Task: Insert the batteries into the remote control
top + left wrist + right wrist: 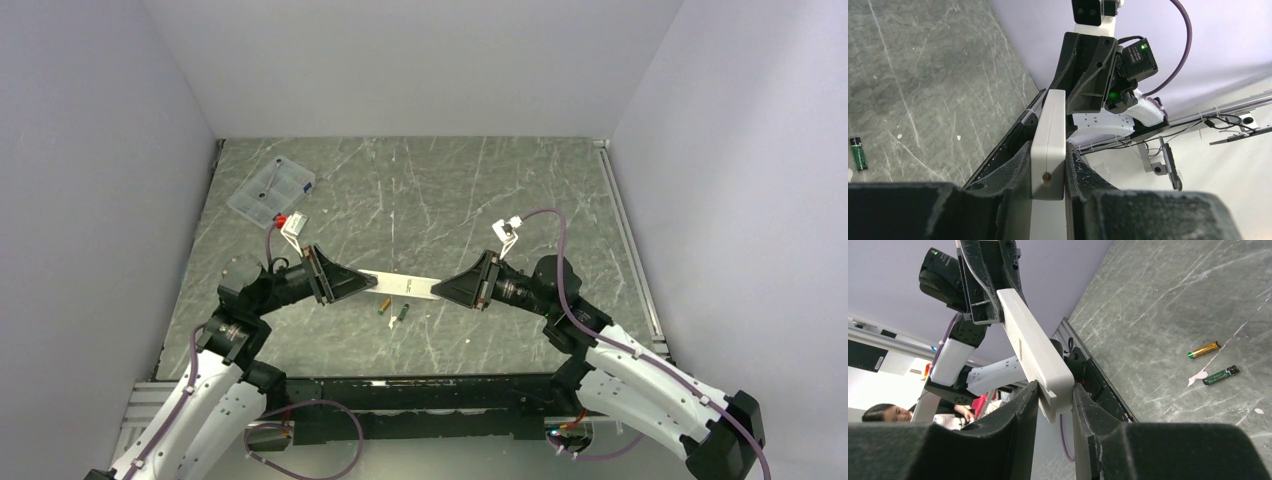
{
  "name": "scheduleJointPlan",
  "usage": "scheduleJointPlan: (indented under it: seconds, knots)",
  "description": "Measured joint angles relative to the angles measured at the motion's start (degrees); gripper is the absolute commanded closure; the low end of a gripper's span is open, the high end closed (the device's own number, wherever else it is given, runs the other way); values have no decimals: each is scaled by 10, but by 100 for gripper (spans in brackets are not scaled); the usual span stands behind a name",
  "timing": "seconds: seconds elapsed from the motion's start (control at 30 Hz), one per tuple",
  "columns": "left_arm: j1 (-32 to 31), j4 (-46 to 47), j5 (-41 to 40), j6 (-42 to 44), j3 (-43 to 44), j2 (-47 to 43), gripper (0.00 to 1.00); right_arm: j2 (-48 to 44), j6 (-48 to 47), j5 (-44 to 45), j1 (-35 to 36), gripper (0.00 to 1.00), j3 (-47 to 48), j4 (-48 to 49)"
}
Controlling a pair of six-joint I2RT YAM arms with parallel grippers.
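The white remote control point(405, 287) hangs level above the table, held at both ends. My left gripper point(372, 283) is shut on its left end, and the pads press both flat sides in the left wrist view point(1049, 150). My right gripper point(437, 290) is shut on the other end point(1055, 390), where the remote point(1035, 352) runs away toward the left arm. Two batteries lie on the table just below the remote: a copper-orange one point(384, 304) point(1204, 350) and a dark green one point(402, 313) point(1220, 375) point(859, 155).
A clear plastic compartment box point(270, 190) sits at the back left of the grey marbled table point(480, 200). A small white scrap point(1198, 376) lies beside the green battery. Plain walls close in the left, back and right sides.
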Motion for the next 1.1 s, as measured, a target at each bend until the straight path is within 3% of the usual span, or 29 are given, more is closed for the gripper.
scheduleJointPlan:
  seconds: [1.1]
  knots:
    - [3, -8, -20, -2, -3, 22, 100, -67, -8, 30, -1, 100, -26, -17]
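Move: The remote control spans the two grippers, still clamped at both ends. The battery cover's middle lies about 4 cm to the right gripper's left and 1 cm ahead of it, and 9 cm right of the left gripper and 1 cm back. On the table some 22 cm below, the orange battery lies 6 cm ahead and 1 cm right of the left gripper, the green battery 4 cm ahead and 6 cm right. Draw the right gripper about 1.5 cm to the right, away from the left one, pulling the battery cover lengthwise off the remote; as the thick body comes free of the pads, let the fingers close nearly shut on the thin cover. Keep the left fingers clamped on the other end, and late on ease that hand about 1 cm forward and down. ##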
